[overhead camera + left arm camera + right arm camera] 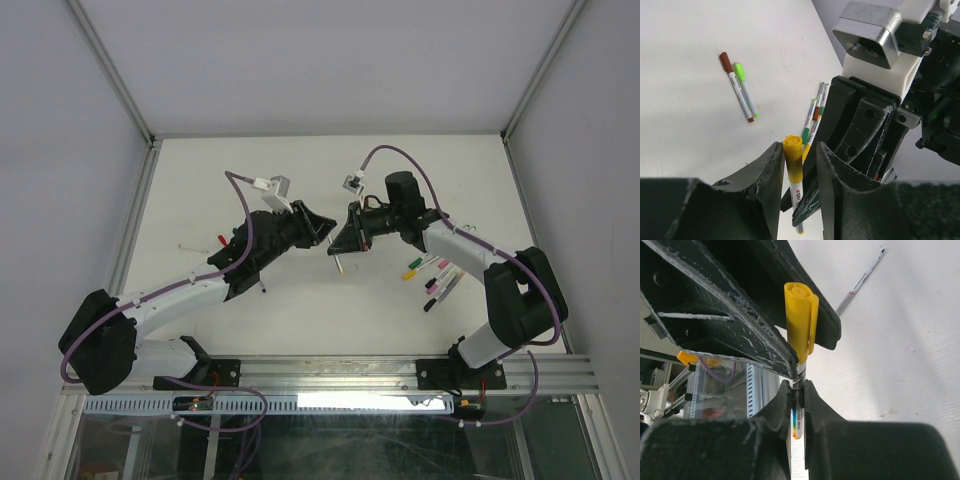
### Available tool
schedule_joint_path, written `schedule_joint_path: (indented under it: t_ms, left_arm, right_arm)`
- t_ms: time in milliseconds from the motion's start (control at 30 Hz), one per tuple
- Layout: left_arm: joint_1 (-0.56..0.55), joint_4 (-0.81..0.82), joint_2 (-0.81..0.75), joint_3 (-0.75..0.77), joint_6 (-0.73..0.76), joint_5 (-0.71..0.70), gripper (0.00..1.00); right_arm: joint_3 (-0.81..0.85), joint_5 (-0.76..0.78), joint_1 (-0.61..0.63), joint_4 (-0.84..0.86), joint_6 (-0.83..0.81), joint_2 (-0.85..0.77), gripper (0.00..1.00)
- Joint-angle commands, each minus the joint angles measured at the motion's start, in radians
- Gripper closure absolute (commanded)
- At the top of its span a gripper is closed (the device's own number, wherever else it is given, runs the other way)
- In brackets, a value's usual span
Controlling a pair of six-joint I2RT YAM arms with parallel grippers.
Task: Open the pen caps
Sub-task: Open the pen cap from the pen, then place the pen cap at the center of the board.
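Note:
A yellow pen cap (792,159) sits on the end of a white pen barrel (796,192), held in the air between both arms. My left gripper (799,146) is part open around the cap, which lies against its left finger (765,175). In the right wrist view the same yellow cap (800,322) stands between the left gripper's black fingers. My right gripper (798,385) is shut on the barrel (797,422) just below the cap. From above, the left gripper (322,228) and right gripper (338,245) meet nose to nose at mid-table, and the barrel's end (340,266) sticks out below.
Several capped pens (435,275) lie under the right forearm; the same group of pens (815,112) shows in the left wrist view. A brown-capped pen (735,85) and a green-capped pen (745,87) lie side by side. A pen with a bare blue tip (860,280) lies apart.

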Motion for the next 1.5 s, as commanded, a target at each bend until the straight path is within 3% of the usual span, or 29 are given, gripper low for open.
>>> schedule_joint_path:
  t_ms: [0,200,333,433,600,767,867,1133,1333,1467]
  left_arm:
    - [0.003,0.008,0.002,0.048,-0.012,-0.006,0.68]
    - [0.003,0.005,0.005,0.054,-0.012,-0.005,0.8]
    - [0.006,0.004,0.003,0.067,0.003,-0.013,0.99]
    - [0.044,0.02,-0.015,0.062,0.02,-0.024,1.0]
    - [0.239,0.159,-0.063,0.015,0.014,0.009,1.0]
    - [0.349,0.158,-0.084,0.064,0.064,-0.076,1.0]
    - [0.432,0.148,-0.095,0.074,0.036,-0.045,1.0]
    - [0.463,-0.157,-0.131,0.019,0.019,-0.069,1.0]
    - [0.463,-0.391,0.019,0.034,-0.051,-0.134,1.0]
    - [0.463,-0.463,0.151,0.093,-0.055,-0.153,1.0]
  right_arm:
    - [0.051,0.026,0.01,0.006,-0.031,-0.024,1.0]
    - [0.051,0.028,0.017,0.004,-0.034,-0.019,1.0]
    - [0.051,0.029,0.025,0.001,-0.038,-0.01,1.0]
    - [0.047,0.025,0.035,0.004,-0.034,-0.003,1.0]
    - [0.012,-0.011,0.061,0.087,0.041,0.038,1.0]
    - [0.015,0.019,0.106,0.084,0.061,0.082,1.0]
    - [0.016,0.029,0.119,0.089,0.067,0.097,1.0]
    - [0.051,0.092,0.125,0.024,0.021,0.115,1.0]
    - [0.067,0.098,0.127,0.003,0.013,0.13,1.0]
    - [0.074,0.106,0.128,-0.01,0.003,0.133,1.0]
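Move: The yellow cap sits right between the left hand's open finger pads, with no offset to speak of. From the right hand, which already pinches the pen's barrel, the cap is about 5 cm ahead, 1 cm left and 3 cm up. On the table some 19 cm below the left hand, the uncapped blue pen lies level with it and 21 cm left, the blue cap 11 cm ahead and 26 cm left, and the brown-capped pen 16 cm ahead and 11 cm right. The yellow cap is pinched as the left fingers close, then pulled off along the pen, leftward, forward and up, about 17 cm left. The left hand swings some 30 degrees counter-clockwise, then sinks about 15 cm, tipping down towards the blue cap. The right hand keeps its grip on the barrel, is first drawn slightly left and forward, then eases back and down, ending about 5 cm lower. ##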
